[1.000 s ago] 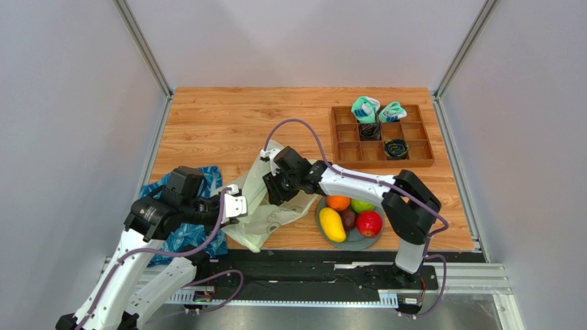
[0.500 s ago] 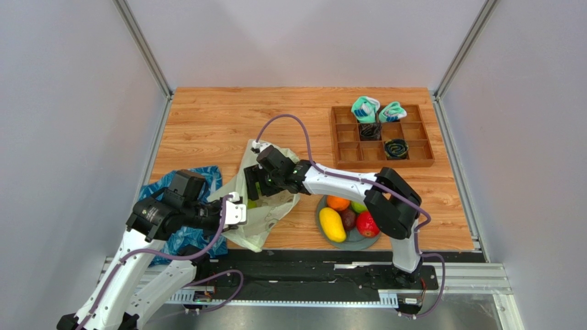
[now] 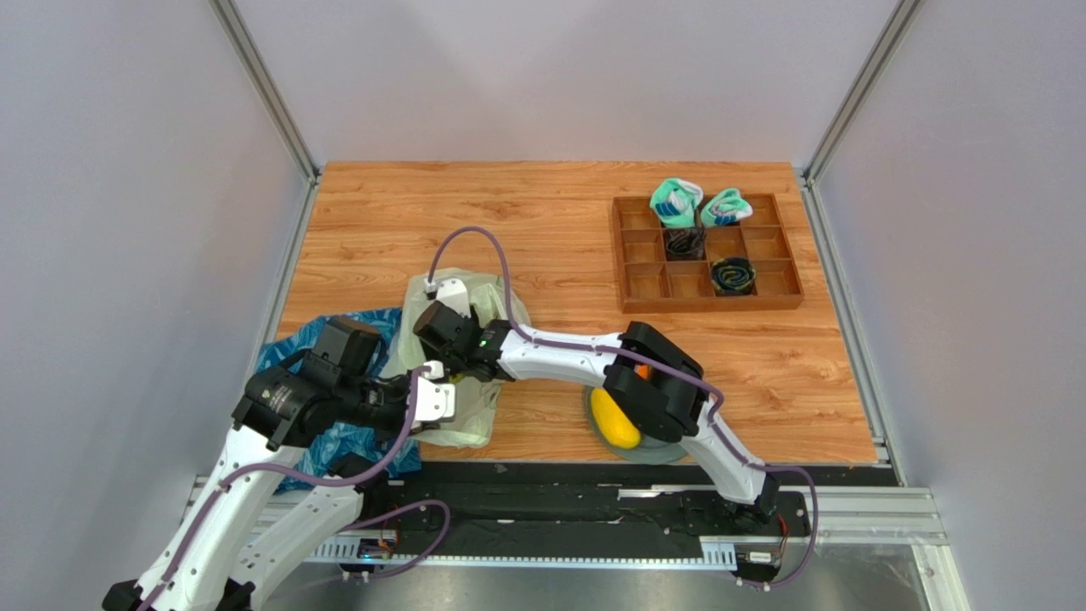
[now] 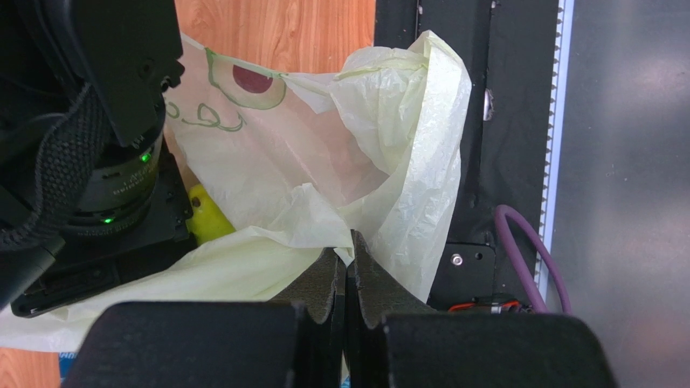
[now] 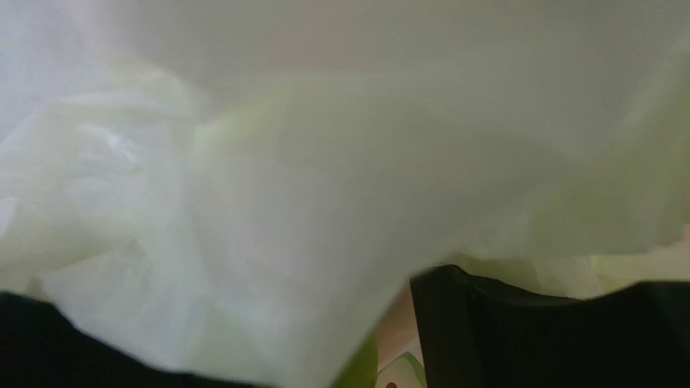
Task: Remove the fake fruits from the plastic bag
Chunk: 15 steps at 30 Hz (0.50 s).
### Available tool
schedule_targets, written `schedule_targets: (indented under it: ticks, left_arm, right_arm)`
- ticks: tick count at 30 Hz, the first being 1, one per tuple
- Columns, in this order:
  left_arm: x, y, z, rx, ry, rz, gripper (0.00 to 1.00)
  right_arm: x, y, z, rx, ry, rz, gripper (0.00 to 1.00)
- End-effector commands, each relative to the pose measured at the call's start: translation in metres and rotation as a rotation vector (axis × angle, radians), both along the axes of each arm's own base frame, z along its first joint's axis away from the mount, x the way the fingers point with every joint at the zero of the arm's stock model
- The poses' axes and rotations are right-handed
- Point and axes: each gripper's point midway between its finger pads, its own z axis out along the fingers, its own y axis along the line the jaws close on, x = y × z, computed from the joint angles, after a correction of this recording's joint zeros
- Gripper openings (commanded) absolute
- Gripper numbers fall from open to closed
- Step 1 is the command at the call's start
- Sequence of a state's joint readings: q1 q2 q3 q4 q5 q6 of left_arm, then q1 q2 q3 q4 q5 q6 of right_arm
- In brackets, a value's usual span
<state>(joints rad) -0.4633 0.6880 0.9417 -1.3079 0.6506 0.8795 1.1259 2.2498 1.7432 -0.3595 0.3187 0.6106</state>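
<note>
The pale yellow-green plastic bag [image 3: 446,382] lies bunched at the near left of the table. My left gripper [image 3: 434,395] is shut on a fold of its edge [image 4: 350,242]. My right gripper [image 3: 440,334] reaches into the bag from the right. In the right wrist view the bag's film [image 5: 324,162] fills the frame and the gripper [image 5: 308,323] looks open, with both fingers [image 5: 526,331] showing. A yellow-green fruit [image 4: 206,220] lies in the bag beside the right gripper's body. A yellow mango [image 3: 613,421] and an orange [image 3: 644,373] sit on the grey plate [image 3: 663,448], partly hidden by the right arm.
A blue leaf-patterned bag [image 3: 334,439] lies under my left arm. A wooden compartment tray [image 3: 765,283] with rolled socks [image 3: 676,201] stands at the back right. Metal frame posts and grey walls close in both sides.
My right gripper has swept left from the bag's right side into the bag, and the bag has bunched leftward. The right arm now covers most of the plate. My left gripper stays shut on the bag.
</note>
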Motion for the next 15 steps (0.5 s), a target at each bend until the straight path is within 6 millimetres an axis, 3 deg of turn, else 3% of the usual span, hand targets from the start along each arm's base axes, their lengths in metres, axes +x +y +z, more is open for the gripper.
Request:
schedule_targets:
  ticks: [1, 3, 4, 6, 7, 8, 9, 11, 15]
  left_arm:
    - [-0.013, -0.005, 0.014, -0.048, -0.005, -0.054, 0.0]
    - [-0.013, -0.004, 0.014, -0.047, -0.007, -0.048, 0.0]
    - [-0.012, -0.004, 0.014, -0.046, -0.01, -0.044, 0.0]
    - [-0.01, -0.003, 0.013, -0.045, -0.012, -0.029, 0.0]
    - [-0.004, -0.004, 0.012, -0.043, -0.028, -0.013, 0.0]
    - [0.0, -0.004, 0.011, -0.045, -0.025, 0.023, 0.0]
    - [0.005, -0.004, 0.012, -0.046, -0.037, 0.047, 0.0]
    - [0.023, -0.002, 0.011, -0.036, -0.089, 0.117, 0.0]
    - [0.04, 0.006, 0.002, 0.003, -0.165, 0.164, 0.0]
  right_arm:
    - [0.035, -0.008, 0.013, -0.059, -0.168, -0.095, 0.51]
    - [0.04, -0.01, 0.013, -0.07, -0.198, -0.073, 0.4]
    - [0.041, -0.011, 0.014, -0.082, -0.212, -0.054, 0.3]
    - [0.04, -0.009, 0.029, -0.082, -0.256, 0.008, 0.2]
    - [0.036, -0.011, 0.027, -0.089, -0.247, 0.034, 0.06]
    - [0.033, -0.014, 0.031, -0.098, -0.252, 0.061, 0.0]
    - [0.028, -0.014, 0.05, -0.066, -0.257, 0.088, 0.0]
    - [0.018, -0.026, 0.05, -0.087, -0.236, 0.155, 0.0]
    - [-0.01, -0.044, 0.087, -0.022, -0.165, 0.407, 0.0]
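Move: The green fruit in the bag lies about 4 cm back from the right hand, level with it sideways and slightly below. Grapes lie some 2 cm ahead of the right hand and 1 cm to its left, also slightly below. The bag rim is roughly 15 cm back from it, level sideways and 14 cm up. From the left hand, the green fruit is about 11 cm ahead and 15 cm down. Inside the bag, the right fingers shut, going 2 cm forward then 5 cm right; left keeps the rim. ##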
